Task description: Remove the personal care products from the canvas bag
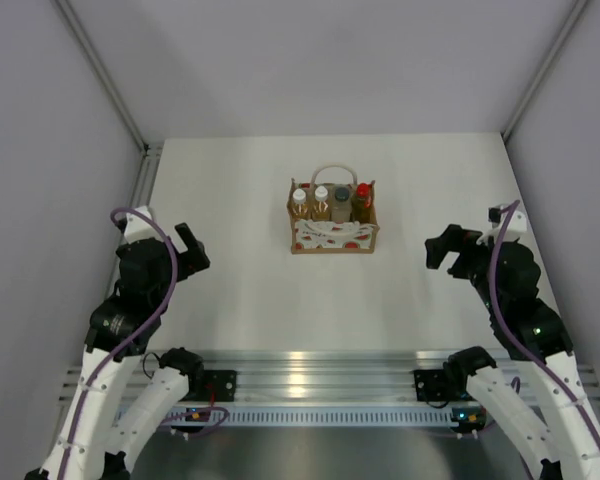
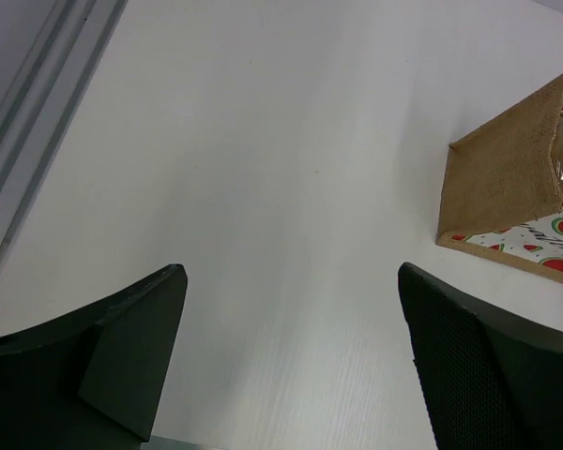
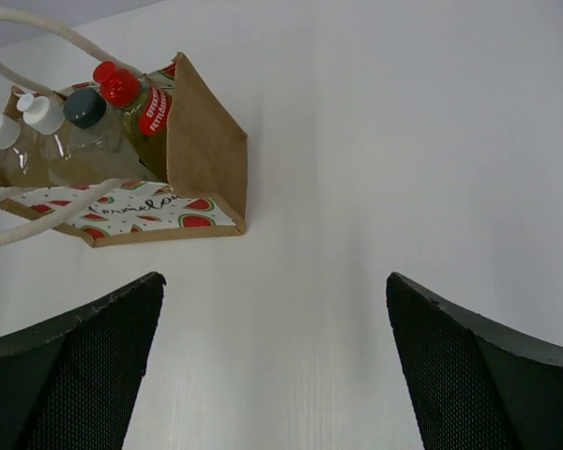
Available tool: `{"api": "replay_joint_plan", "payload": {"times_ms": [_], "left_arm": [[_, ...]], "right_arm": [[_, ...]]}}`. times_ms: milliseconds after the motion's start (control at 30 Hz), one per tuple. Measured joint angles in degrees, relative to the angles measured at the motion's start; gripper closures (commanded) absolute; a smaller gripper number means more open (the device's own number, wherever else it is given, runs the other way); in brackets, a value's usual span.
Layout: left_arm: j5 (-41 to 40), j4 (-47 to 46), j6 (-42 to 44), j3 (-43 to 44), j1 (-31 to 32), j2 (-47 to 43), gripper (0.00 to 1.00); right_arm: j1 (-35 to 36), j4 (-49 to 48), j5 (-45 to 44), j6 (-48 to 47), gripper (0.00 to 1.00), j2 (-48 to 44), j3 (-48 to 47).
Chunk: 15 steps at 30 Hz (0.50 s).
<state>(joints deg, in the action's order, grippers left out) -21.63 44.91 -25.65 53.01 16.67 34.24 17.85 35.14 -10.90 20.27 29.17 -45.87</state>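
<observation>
The canvas bag (image 1: 332, 238) stands upright mid-table, brown with a white watermelon-print front and cream rope handles. Inside stand two amber bottles with white caps (image 1: 300, 203), a pale bottle with a dark grey cap (image 1: 341, 201) and a yellow bottle with a red cap (image 1: 363, 198). The right wrist view shows the bag (image 3: 206, 150) and the red cap (image 3: 117, 82). The left wrist view shows the bag's left end (image 2: 507, 178). My left gripper (image 1: 192, 250) is open and empty, well left of the bag. My right gripper (image 1: 442, 248) is open and empty, to the bag's right.
The white table (image 1: 240, 300) is enclosed by grey walls on both sides and at the back. A metal rail (image 1: 310, 365) runs along the near edge where both arm bases are bolted. A slotted frame edge (image 2: 28, 122) lies along the table's left side.
</observation>
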Motion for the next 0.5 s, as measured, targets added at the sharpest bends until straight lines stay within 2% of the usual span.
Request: {"api": "replay_joint_plan", "payload": {"times_ms": [233, 367, 500], "left_arm": [[0.76, -0.02, -3.98, 0.00, 0.00, -0.31, 0.02], [4.79, -0.22, -10.91, 0.24, 0.00, 0.72, 0.02], [9.73, -2.95, -19.87, 0.35, 0.00, 5.95, 0.02]], "right_arm": [[0.00, 0.00, -0.02, 0.37, 0.01, 0.72, 0.00], [0.00, 0.00, 0.09, 0.39, 0.01, 0.61, 0.00], [0.00, 0.00, 1.44, 0.76, 0.00, 0.44, 0.02]]}}
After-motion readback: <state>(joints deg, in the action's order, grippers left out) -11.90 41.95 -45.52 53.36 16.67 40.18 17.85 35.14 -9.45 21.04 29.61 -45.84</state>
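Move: The bag stands far to the right of the left hand. Its leftmost white-capped bottle is about 24 cm ahead, 28 cm to the right and 12 cm below. The second white-capped bottle is some 6 cm farther right of that bottle, and the dark-capped one 12 cm right of it, both level with it in reach. From the right hand the leftmost bottle lies roughly 24 cm ahead, 37 cm left and 12 cm below. The left hand sets off, slowly at first and then quickening, about 5 cm to the right and, late on, some 2 cm forward towards the bag, keeping nearly the same height. As it goes the wrist rolls some 20 degrees, left side dropping and right side rising, with the fingers still wide open and touching nothing. ##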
